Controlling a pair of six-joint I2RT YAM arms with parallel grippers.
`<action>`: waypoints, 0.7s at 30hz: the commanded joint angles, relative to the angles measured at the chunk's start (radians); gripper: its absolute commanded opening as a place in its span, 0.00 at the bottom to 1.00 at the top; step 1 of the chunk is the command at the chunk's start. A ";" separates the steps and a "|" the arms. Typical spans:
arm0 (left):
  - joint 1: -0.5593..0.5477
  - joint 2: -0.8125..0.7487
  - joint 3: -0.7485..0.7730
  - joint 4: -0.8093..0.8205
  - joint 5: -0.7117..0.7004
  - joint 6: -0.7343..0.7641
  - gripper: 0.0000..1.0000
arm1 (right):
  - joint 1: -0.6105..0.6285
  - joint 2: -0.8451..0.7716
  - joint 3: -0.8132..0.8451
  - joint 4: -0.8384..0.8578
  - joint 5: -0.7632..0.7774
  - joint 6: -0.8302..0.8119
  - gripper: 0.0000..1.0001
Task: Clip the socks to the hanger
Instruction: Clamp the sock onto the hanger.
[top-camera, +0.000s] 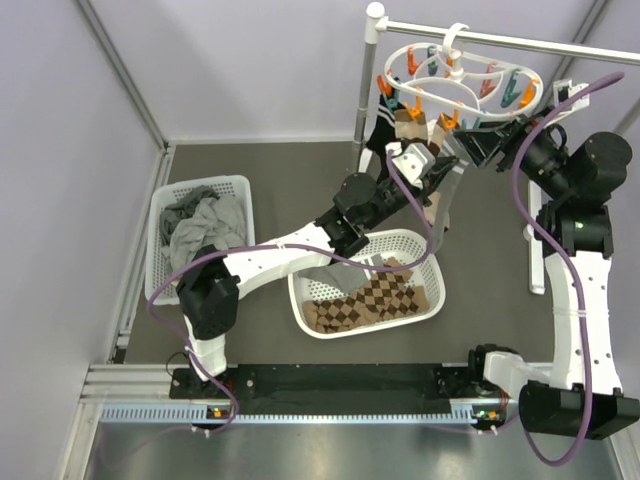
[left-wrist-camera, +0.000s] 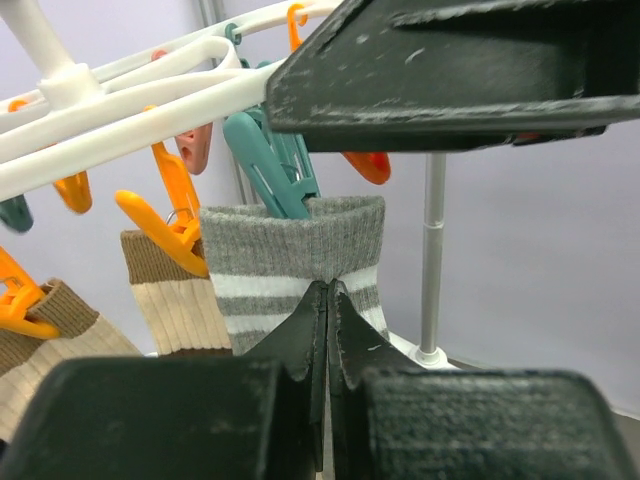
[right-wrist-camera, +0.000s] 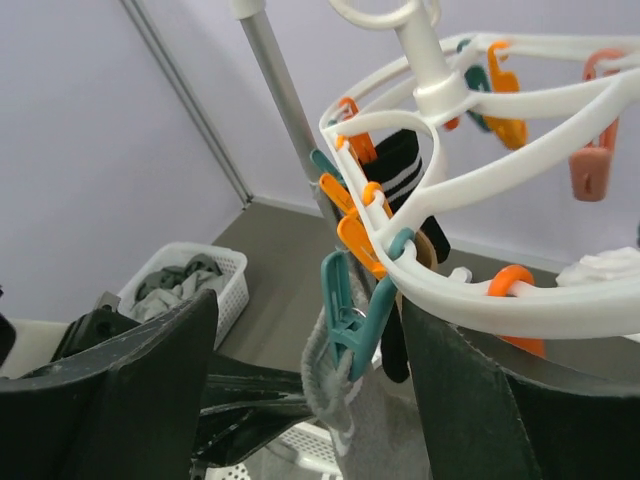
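The white hanger (top-camera: 470, 70) hangs from the rail with orange and teal pegs. A grey sock (left-wrist-camera: 290, 265) with white stripes hangs by its cuff from a teal peg (right-wrist-camera: 350, 305), whose jaws are closed on the cuff. My left gripper (left-wrist-camera: 328, 292) is shut on that sock just under the cuff. My right gripper (right-wrist-camera: 310, 305) stands open with its fingers either side of the teal peg and apart from it. Two tan socks (left-wrist-camera: 175, 290) with brown bands hang on orange pegs beside the grey one. A black sock (right-wrist-camera: 405, 175) is clipped further round the ring.
A white mesh basket (top-camera: 165, 205) of grey garments stands at the left. A second basket (top-camera: 425, 250) holding brown diamond-patterned cloth sits below the left arm. The rail's upright pole (top-camera: 368, 90) stands close behind the hanger.
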 joint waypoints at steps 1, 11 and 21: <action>0.001 -0.021 0.026 0.050 -0.013 -0.017 0.01 | -0.011 -0.055 0.101 -0.108 0.050 -0.113 0.73; 0.012 -0.096 -0.074 0.042 -0.051 -0.040 0.28 | -0.011 -0.174 0.148 -0.373 0.355 -0.386 0.74; 0.040 -0.207 -0.191 -0.026 -0.050 -0.078 0.62 | -0.011 -0.153 0.036 -0.279 0.408 -0.536 0.73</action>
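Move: The teal clip already bites the grey sock's cuff, about 4 cm above the left hand's shut fingers, some 3 cm to their right and 2 cm farther out. From the right hand, whose open fingers still straddle it, it lies roughly 1 cm ahead, 1 cm left and 2 cm lower. The orange clip on the striped sock sits about 5 cm left of the teal clip and 2 cm farther out; an empty orange clip is some 6 cm right of it, level with it. The grey sock's cuff is let go as the left fingers open to over half, that hand dipping almost 3 cm, then drawing off about 3 cm to its left and rising slightly. The right hand, fingers staying wide, backs clear of the teal clip and swings right about 7 cm, rising a little before sinking again, while it turns some 25 degrees clockwise and rolls its left side down. ##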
